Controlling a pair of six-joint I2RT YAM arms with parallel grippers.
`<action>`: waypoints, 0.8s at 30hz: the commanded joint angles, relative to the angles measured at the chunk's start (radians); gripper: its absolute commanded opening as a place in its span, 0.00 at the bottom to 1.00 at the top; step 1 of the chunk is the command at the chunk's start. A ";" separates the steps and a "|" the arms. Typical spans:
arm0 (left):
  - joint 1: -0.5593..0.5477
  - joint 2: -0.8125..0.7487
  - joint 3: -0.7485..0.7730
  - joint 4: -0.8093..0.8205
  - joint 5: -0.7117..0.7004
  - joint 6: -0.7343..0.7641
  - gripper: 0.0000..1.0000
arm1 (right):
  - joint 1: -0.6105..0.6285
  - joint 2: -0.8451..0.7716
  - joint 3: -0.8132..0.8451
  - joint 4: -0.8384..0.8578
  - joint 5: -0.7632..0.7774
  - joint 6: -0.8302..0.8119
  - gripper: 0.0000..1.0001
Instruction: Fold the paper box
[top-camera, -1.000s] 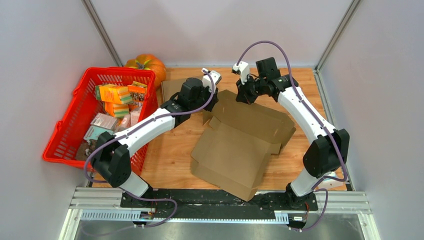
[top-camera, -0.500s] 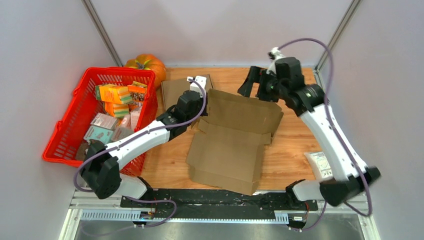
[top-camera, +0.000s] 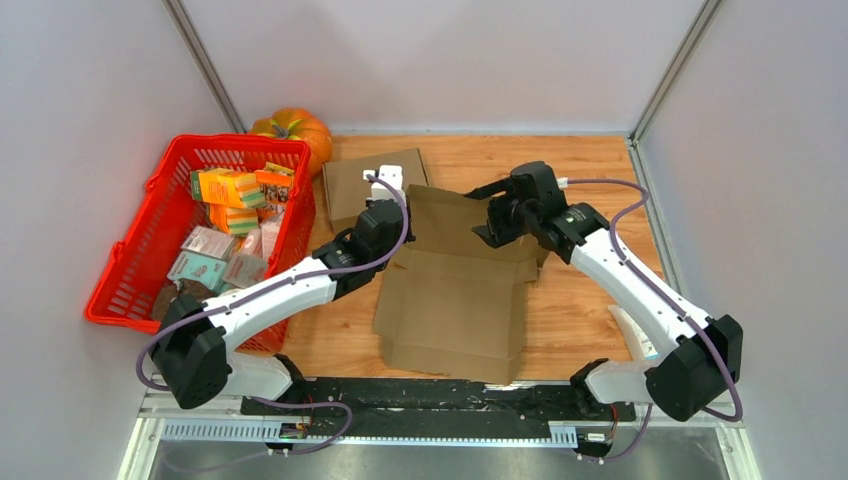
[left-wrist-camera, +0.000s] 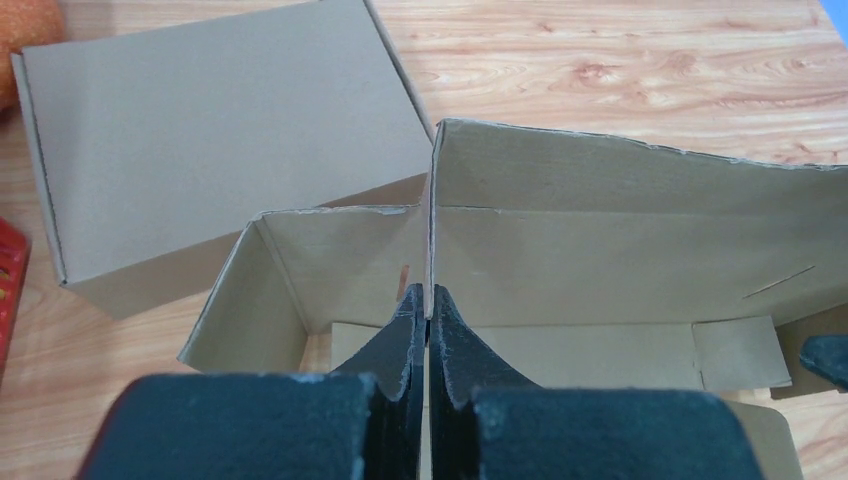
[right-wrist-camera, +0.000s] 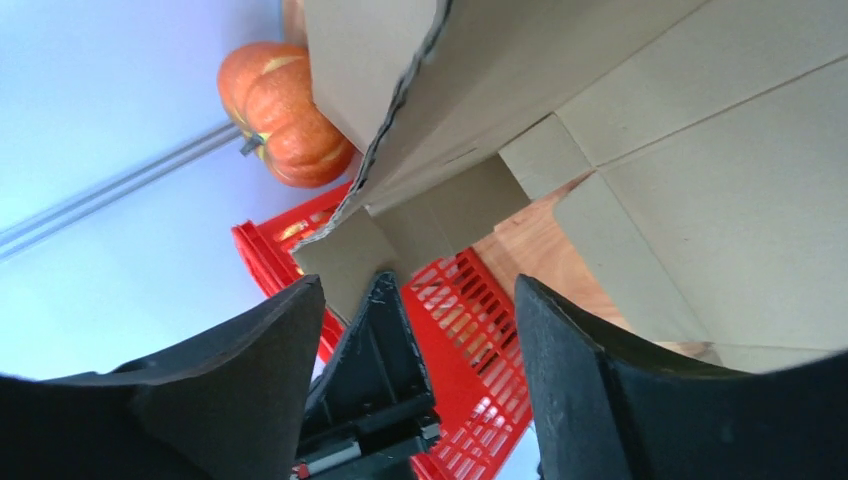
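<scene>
The paper box (top-camera: 455, 300) is a brown cardboard blank lying half unfolded in the middle of the wooden table, its back wall (left-wrist-camera: 620, 230) standing up. My left gripper (top-camera: 403, 232) is shut on the upright edge of that wall at its left end; in the left wrist view the gripper (left-wrist-camera: 428, 296) has thin cardboard pinched between its fingertips. My right gripper (top-camera: 483, 215) hangs open at the middle of the back wall. In the right wrist view the gripper (right-wrist-camera: 418, 292) holds nothing, and the cardboard (right-wrist-camera: 700, 180) lies above and right of it.
A red basket (top-camera: 130, 270) with several packs stands at the left, an orange pumpkin (top-camera: 295, 130) behind it. A closed cardboard box (top-camera: 350, 180) lies behind the left gripper. A white packet (top-camera: 635, 330) lies near the right edge.
The right arm has turned its hand near the middle of the box's wall, its gripper now open. The left gripper has shut on the wall's edge.
</scene>
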 joint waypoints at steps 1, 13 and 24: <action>-0.012 -0.030 -0.017 0.016 -0.042 -0.027 0.00 | 0.008 0.006 0.018 0.062 0.123 0.195 0.67; -0.017 -0.074 -0.093 0.092 -0.005 0.041 0.00 | -0.015 0.127 0.026 0.165 0.081 0.154 0.57; 0.018 -0.356 -0.182 -0.062 0.234 0.036 0.65 | -0.013 0.060 -0.095 0.205 0.094 0.121 0.20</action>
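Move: The upright cardboard wall's top edge, where the right hand will pinch it, lies about 4 cm ahead of that hand, level with it sideways and 3 cm lower. The wall's left end tab is some 12 cm to this hand's left, 2 cm ahead; the box floor is 11 cm back, 4 cm left and 20 cm down. The tab sits in the left hand's closed fingertips; from there the closed box is 8 cm ahead, 7 cm left, 17 cm down. The upright wall changes hands: its top edge is met by the right hand, which goes forward about 4 cm and down roughly 3 cm, turning slightly clockwise, and closes its wide-open fingers to pinch it. The left hand keeps the end tab pinched almost in place, then opens, lets go and draws back some 4 cm towards the base. ##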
